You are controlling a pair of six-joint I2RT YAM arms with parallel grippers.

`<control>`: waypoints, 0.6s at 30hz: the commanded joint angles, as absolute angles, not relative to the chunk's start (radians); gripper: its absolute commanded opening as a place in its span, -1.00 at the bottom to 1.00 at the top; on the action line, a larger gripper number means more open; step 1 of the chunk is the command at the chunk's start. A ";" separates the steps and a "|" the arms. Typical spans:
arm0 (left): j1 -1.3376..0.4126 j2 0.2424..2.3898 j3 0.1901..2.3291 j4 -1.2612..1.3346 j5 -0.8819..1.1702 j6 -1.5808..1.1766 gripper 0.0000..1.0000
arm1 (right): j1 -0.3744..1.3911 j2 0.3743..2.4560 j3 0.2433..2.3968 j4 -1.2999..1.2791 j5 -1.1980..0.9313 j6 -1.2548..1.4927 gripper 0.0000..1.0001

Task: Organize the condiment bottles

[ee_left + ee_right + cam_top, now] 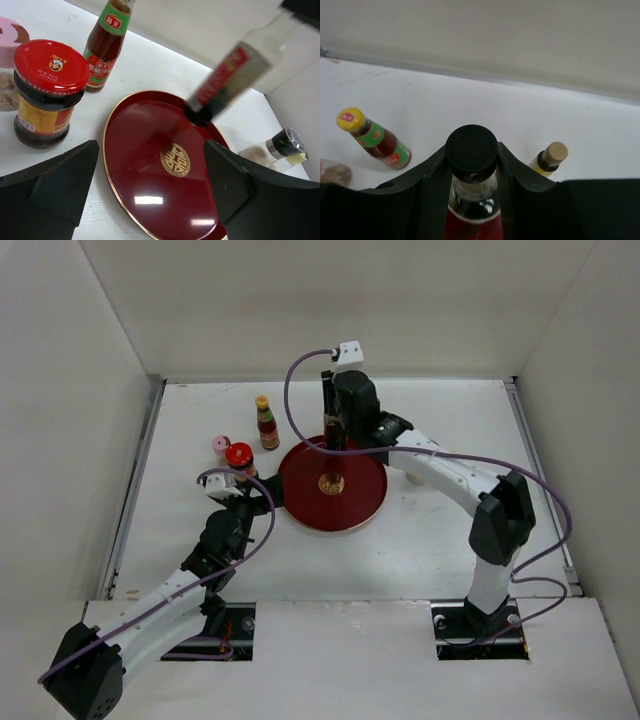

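Note:
My right gripper (336, 388) is shut on the neck of the tall clear bottle (471, 147) with a black cap and dark filling. The bottle's base (197, 112) is over the far part of the round red tray (150, 200); I cannot tell whether it touches. At the tray's left edge my left gripper (150, 185) is open and well above the table, with nothing between its fingers. To its left stand the red-lidded jar (47, 90), the yellow-capped red sauce bottle (266, 423) and the pink shaker (220, 445).
A silver-topped shaker (285, 145) stands right of the tray, partly under the right arm. A cream-topped yellow bottle (550, 157) stands beyond the right fingers. White walls close the table at the back and both sides.

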State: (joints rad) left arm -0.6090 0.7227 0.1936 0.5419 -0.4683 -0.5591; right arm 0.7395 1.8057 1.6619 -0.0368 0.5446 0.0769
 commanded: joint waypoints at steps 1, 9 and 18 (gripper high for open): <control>-0.604 0.716 0.189 0.558 -0.472 -0.574 0.72 | 0.743 1.814 1.763 0.163 0.531 0.121 -0.69; -0.604 0.712 0.186 0.558 -0.472 -0.574 0.72 | 0.743 1.910 1.744 0.193 0.525 0.170 -0.69; -0.607 0.716 0.189 0.561 -0.471 -0.575 0.72 | 0.751 1.868 1.592 0.230 0.531 0.195 -0.65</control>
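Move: Behind and below the right hand, which already holds the tall dark bottle by its cap, lies the red tray, its middle about 9 cm back, not off to either side and roughly 30 cm down. The sauce bottle stands some 17 cm left and 2 cm farther out than this hand, the small yellow bottle about 11 cm right and 4 cm farther out. From the left hand the tray is about 8 cm ahead, 15 cm right. Lowering the tall bottle onto the far part of the red tray, the right hand sinks about 6 cm while easing some 3 cm left and 2 cm forward. Most of this comes quickly at first; after a brief check, the last 1 to 2 cm go nearly straight down. The fingers keep their grip on the cap, and the bottle's base comes to bear on the tray. ##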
